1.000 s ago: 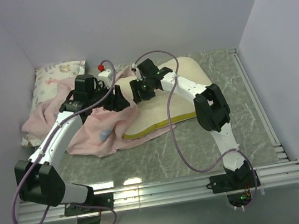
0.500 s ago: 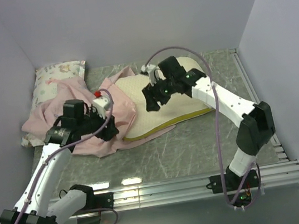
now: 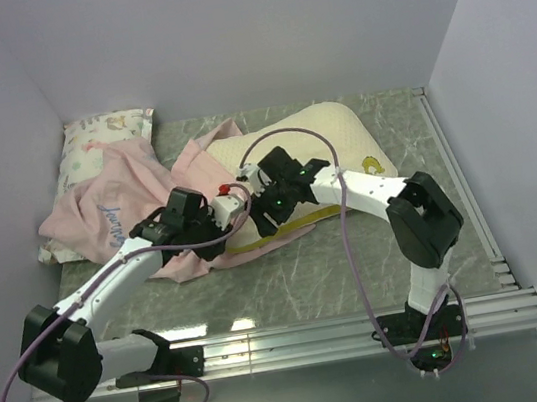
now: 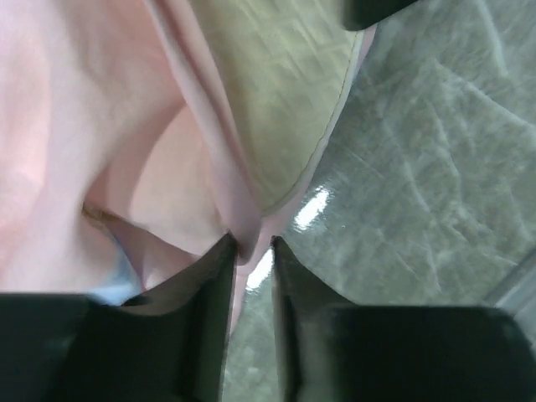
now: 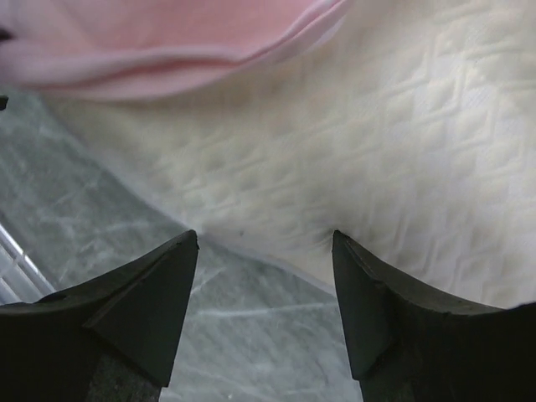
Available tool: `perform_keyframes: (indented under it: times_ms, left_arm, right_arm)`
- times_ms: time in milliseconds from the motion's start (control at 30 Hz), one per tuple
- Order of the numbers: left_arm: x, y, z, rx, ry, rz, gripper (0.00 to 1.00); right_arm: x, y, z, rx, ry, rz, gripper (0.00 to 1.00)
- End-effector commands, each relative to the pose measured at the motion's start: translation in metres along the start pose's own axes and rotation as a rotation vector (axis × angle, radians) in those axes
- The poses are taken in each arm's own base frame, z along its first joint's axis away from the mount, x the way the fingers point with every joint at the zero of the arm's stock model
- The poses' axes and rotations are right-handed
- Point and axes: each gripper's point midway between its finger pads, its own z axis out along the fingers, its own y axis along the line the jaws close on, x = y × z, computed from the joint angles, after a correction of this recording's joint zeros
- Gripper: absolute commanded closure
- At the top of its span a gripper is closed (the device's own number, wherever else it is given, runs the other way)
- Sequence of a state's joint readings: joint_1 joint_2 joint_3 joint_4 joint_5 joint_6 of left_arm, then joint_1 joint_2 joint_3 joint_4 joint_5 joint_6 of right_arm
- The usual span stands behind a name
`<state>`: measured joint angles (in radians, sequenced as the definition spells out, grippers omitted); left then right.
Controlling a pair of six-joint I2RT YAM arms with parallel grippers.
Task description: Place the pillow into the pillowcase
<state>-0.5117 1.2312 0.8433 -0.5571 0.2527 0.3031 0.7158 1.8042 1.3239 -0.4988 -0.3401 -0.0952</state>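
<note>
The cream dimpled pillow point(image 3: 335, 135) lies mid-table, its left end under the pink pillowcase point(image 3: 112, 199). My left gripper point(image 3: 220, 239) is at the pillowcase's front edge beside the pillow's near-left corner. In the left wrist view its jaws stand narrow, closing on a fold of pillowcase point(image 4: 84, 126) at the tips point(image 4: 249, 244), next to the pillow point(image 4: 276, 92). My right gripper point(image 3: 267, 217) is open at the pillow's front edge. In the right wrist view its fingertips point(image 5: 266, 243) straddle the rim of the pillow point(image 5: 385, 142), with the pillowcase point(image 5: 167, 33) hem above.
A small white printed pillow point(image 3: 97, 136) lies in the back left corner, partly under the pillowcase. Walls close in on the left, back and right. A metal rail point(image 3: 299, 338) runs along the near edge. Bare marble table point(image 3: 300, 277) lies in front of the pillow.
My left gripper has come forward and down to the pillowcase's front edge and narrowed onto a fold. My right gripper has come forward over the pillow to its front edge, still open.
</note>
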Motion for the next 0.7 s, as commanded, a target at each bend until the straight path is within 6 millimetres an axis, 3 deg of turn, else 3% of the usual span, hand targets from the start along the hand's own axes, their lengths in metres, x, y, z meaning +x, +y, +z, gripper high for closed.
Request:
perform_keyframes:
  times_ms: [0, 67, 167, 267, 300, 400, 533, 667]
  left_arm:
    - [-0.007, 0.012, 0.011, -0.074, -0.003, 0.037, 0.74]
    - [-0.007, 0.009, 0.014, -0.042, 0.012, 0.041, 0.9]
    - [-0.02, -0.001, 0.011, 0.011, -0.011, 0.04, 1.0]
    - [-0.031, -0.013, 0.005, 0.081, -0.043, 0.044, 1.0]
    - [-0.039, -0.017, -0.001, 0.105, -0.069, 0.06, 1.0]
    - [-0.061, -0.044, -0.022, 0.241, -0.172, 0.094, 1.0]
    - [-0.097, -0.062, -0.048, 0.339, -0.282, 0.086, 1.0]
    - [-0.139, -0.051, -0.064, 0.318, -0.399, 0.042, 1.0]
  right_arm:
    - [-0.045, -0.008, 0.011, 0.045, -0.125, 0.021, 0.3]
    - [-0.053, -0.009, 0.015, 0.04, -0.141, 0.036, 0.32]
    - [-0.063, -0.01, 0.02, 0.035, -0.154, 0.04, 0.39]
    - [-0.071, -0.01, 0.023, 0.034, -0.171, 0.072, 0.5]
    - [-0.075, -0.012, 0.024, 0.037, -0.183, 0.078, 0.59]
    - [-0.089, -0.011, 0.021, 0.014, -0.226, 0.139, 0.73]
    - [-0.118, -0.008, 0.008, -0.072, -0.294, 0.238, 0.77]
    - [-0.121, 0.012, 0.005, -0.165, -0.291, 0.282, 0.78]
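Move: The pillowcase's open edge is practically between the left fingertips, about 2 cm below them and level with them both ways. The pillow's near-left corner sits some 3 cm to the right of the left hand and about as low. The right gripper stands open over the pillow's near edge, which is roughly 1 cm back and 2 cm below; from it that corner is about 9 cm left and 4 cm back, the pillowcase edge about 13 cm left and 4 cm back. Dip the left gripper about 2 cm and shut it fully on the pillowcase edge, then raise the pinched cloth some 10 cm while carrying it about 6 cm right over the pillow corner. Meanwhile slide the right gripper forward and left, about 8 cm in all, down slightly and then rising, closing it on the pillow's near edge and bringing it towards the pillowcase mouth. ##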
